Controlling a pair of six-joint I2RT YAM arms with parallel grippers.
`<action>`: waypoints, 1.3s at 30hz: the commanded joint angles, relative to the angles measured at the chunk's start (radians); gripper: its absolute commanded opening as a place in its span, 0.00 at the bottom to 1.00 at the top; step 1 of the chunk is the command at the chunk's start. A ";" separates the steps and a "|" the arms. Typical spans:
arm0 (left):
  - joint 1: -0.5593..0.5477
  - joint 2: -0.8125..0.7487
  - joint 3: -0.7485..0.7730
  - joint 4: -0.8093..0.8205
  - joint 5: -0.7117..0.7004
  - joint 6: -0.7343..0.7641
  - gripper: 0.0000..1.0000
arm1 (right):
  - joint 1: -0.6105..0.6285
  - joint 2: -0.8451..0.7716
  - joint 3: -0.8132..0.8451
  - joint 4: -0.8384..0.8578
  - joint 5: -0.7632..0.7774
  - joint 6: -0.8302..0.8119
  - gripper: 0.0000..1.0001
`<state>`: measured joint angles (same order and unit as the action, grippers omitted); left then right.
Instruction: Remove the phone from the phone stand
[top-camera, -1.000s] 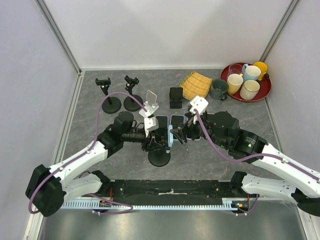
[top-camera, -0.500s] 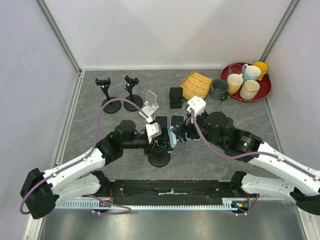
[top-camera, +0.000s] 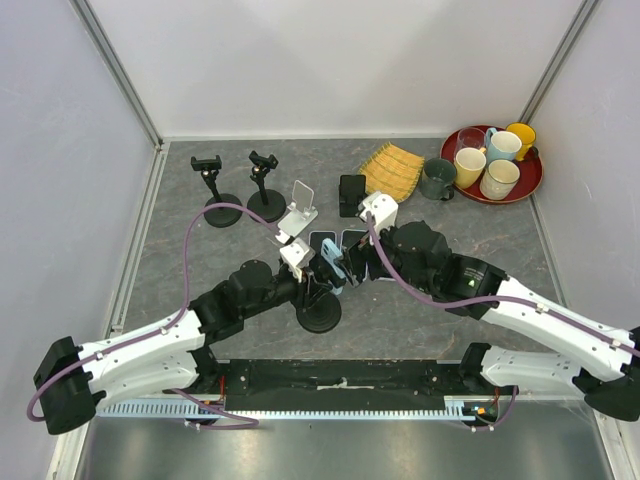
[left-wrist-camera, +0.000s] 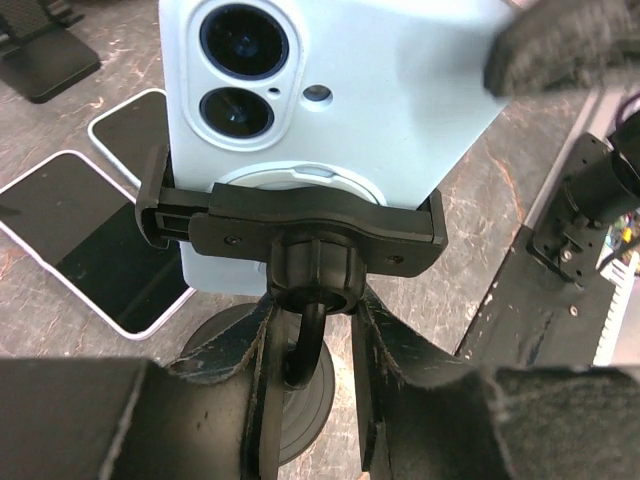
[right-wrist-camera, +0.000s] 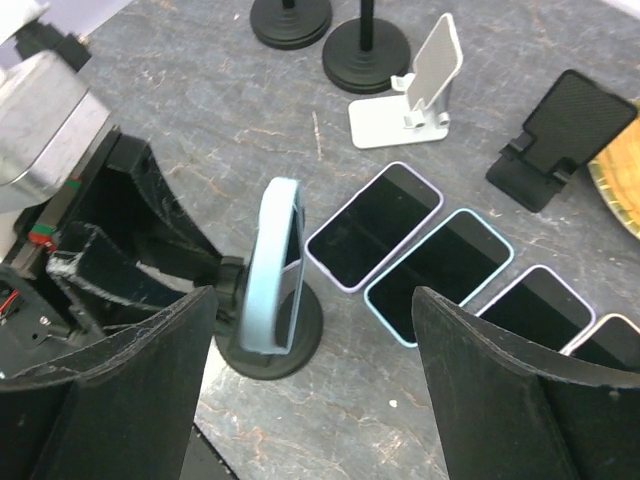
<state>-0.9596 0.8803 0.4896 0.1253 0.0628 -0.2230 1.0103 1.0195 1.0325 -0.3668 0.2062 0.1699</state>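
Note:
A light-blue phone (left-wrist-camera: 330, 90) stands upright in the black clamp of the phone stand (left-wrist-camera: 300, 225), whose round base (top-camera: 319, 315) rests on the table near the front. My left gripper (left-wrist-camera: 312, 320) is shut on the stand's neck just under the clamp, one finger on each side. In the top view the left gripper (top-camera: 308, 280) sits just left of the phone (top-camera: 333, 268). My right gripper (right-wrist-camera: 312, 300) hangs open beside the phone (right-wrist-camera: 272, 265), which is edge-on near its left finger, with nothing touching the pads. The right gripper (top-camera: 352, 262) is just right of the phone.
Several phones lie flat beyond the stand, among them a lilac-edged one (right-wrist-camera: 375, 225) and a blue-edged one (right-wrist-camera: 440, 262). A white stand (right-wrist-camera: 420, 95), a black stand (right-wrist-camera: 560, 135) and two clamp stands (top-camera: 215, 190) are behind. A red tray (top-camera: 530, 185) of mugs stands at the back right.
The left gripper has closed on the stand's neck. The right gripper has moved left and down toward the phone, and its jaws have narrowed a little.

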 joint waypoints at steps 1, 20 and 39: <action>-0.022 0.013 -0.011 -0.001 -0.161 -0.099 0.02 | 0.031 0.016 0.006 0.042 -0.008 0.057 0.85; -0.059 -0.003 -0.019 0.023 -0.126 -0.107 0.02 | 0.042 0.093 -0.120 0.290 0.110 0.115 0.59; -0.060 -0.024 -0.039 0.025 -0.145 -0.110 0.02 | 0.042 0.159 -0.155 0.401 0.104 0.120 0.30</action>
<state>-1.0077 0.8719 0.4698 0.1577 -0.0704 -0.2802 1.0500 1.1831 0.8856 -0.0101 0.2893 0.2878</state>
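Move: The right hand is empty and open, with the phone, still clamped in the phone stand, about 6 cm to its left, 2 cm ahead and 6 cm lower. The stand's round base sits roughly 9 cm left, 2 cm back and 22 cm below; the left lying phone is some 14 cm ahead, 8 cm left, and the middle one 15 cm straight ahead, both at table level. From the left hand, the clamped phone lies about 3 cm ahead, 4 cm right and 4 cm up. Leftward and down, roughly 5 cm each way, the right hand eases in towards the clamped phone, first slipping left, then mostly sinking, then on left and about 2 cm forward. Its fingers narrow from nearly wide open to under half, coming around the phone's near edge, one on each face. The left hand keeps its grip on the stand behind the clamp, nearly still. ##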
